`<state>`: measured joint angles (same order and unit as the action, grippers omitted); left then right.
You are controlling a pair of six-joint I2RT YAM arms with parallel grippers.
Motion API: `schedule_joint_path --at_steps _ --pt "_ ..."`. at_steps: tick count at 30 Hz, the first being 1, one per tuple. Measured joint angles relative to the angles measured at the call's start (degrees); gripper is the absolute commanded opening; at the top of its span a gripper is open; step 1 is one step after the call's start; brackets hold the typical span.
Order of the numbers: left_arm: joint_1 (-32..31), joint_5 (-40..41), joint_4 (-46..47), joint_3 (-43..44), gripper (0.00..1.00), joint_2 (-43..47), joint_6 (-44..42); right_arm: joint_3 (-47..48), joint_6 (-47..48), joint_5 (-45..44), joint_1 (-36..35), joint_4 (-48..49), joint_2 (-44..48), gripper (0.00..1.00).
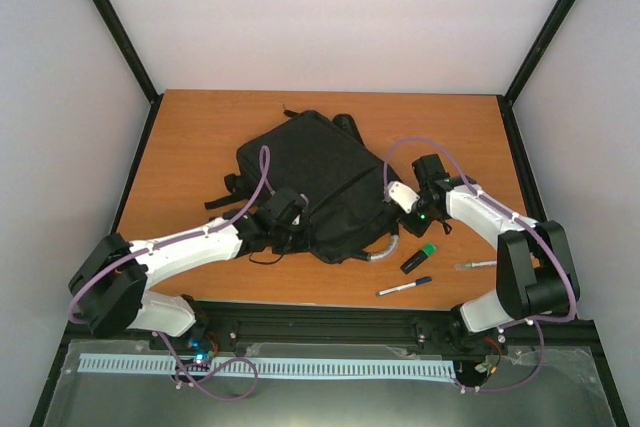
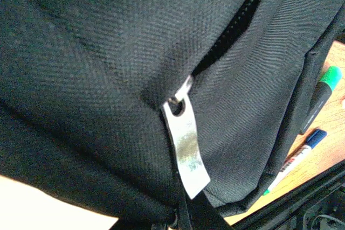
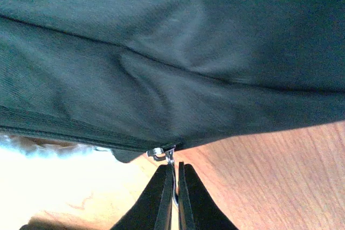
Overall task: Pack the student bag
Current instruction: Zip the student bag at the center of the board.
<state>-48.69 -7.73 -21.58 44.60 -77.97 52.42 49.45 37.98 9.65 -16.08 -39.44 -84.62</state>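
The student bag (image 1: 310, 182), a large black backpack, lies in the middle of the table. My left gripper (image 1: 285, 209) is at its near-left edge. In the left wrist view a silver zipper pull (image 2: 186, 144) hangs from a part-open zipper. Its tip ends just above my shut left gripper (image 2: 186, 211), whose dark fingers barely show against the black fabric. I cannot tell whether they pinch anything. My right gripper (image 1: 405, 197) is at the bag's right edge. Seen from the right wrist, that gripper (image 3: 173, 166) is shut on a thin metal zipper pull (image 3: 171, 157) hanging from the bag's slider (image 3: 156, 152).
A black marker with a green cap (image 1: 418, 258), a blue-capped pen (image 1: 404, 287) and a light green pen (image 1: 475, 265) lie on the wooden table (image 1: 200, 137) near the right arm. The bag's silvery-grey handle (image 1: 385, 250) curls toward them.
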Motion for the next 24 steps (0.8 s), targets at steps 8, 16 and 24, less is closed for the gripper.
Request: schedule_joint_path --at_steps 8,16,24 --pt "3.0 0.7 -3.7 -0.4 0.14 0.9 -3.9 -1.8 2.8 1.3 2.3 1.6 2.4 0.03" --pt "12.2 1.0 -4.5 3.5 0.17 -5.8 -8.4 -7.7 2.3 1.3 -8.0 1.4 9.9 0.03" --pt "13.7 5.3 -6.8 14.1 0.57 -12.5 -12.3 -7.6 -1.9 3.5 -12.4 1.3 9.5 0.03"
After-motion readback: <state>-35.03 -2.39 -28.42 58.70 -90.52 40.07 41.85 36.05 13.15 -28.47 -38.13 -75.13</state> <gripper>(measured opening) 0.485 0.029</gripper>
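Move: The left fingers are shut on the bag's lower left corner; the middle of the bag's left side lies about 10 cm ahead and 7 cm to the left, a few centimetres lower, and the front pocket's metal tab some 4 cm ahead and 1 cm to the right. The right fingers hold the main zip pull; from them the bag handle lies about 6 cm back and 6 cm left, the green-capped marker roughly 9 cm straight back. Leftward at first, then mostly forward for about 10 cm, the left hand sinks a little and lifts again, letting go of the bag's corner and opening its fingers to about half over the bag's left side. After a small nudge forward and right, the right hand keeps its pinch on the zip pull and draws it back and left some 7 cm, turning slightly counter-clockwise. ##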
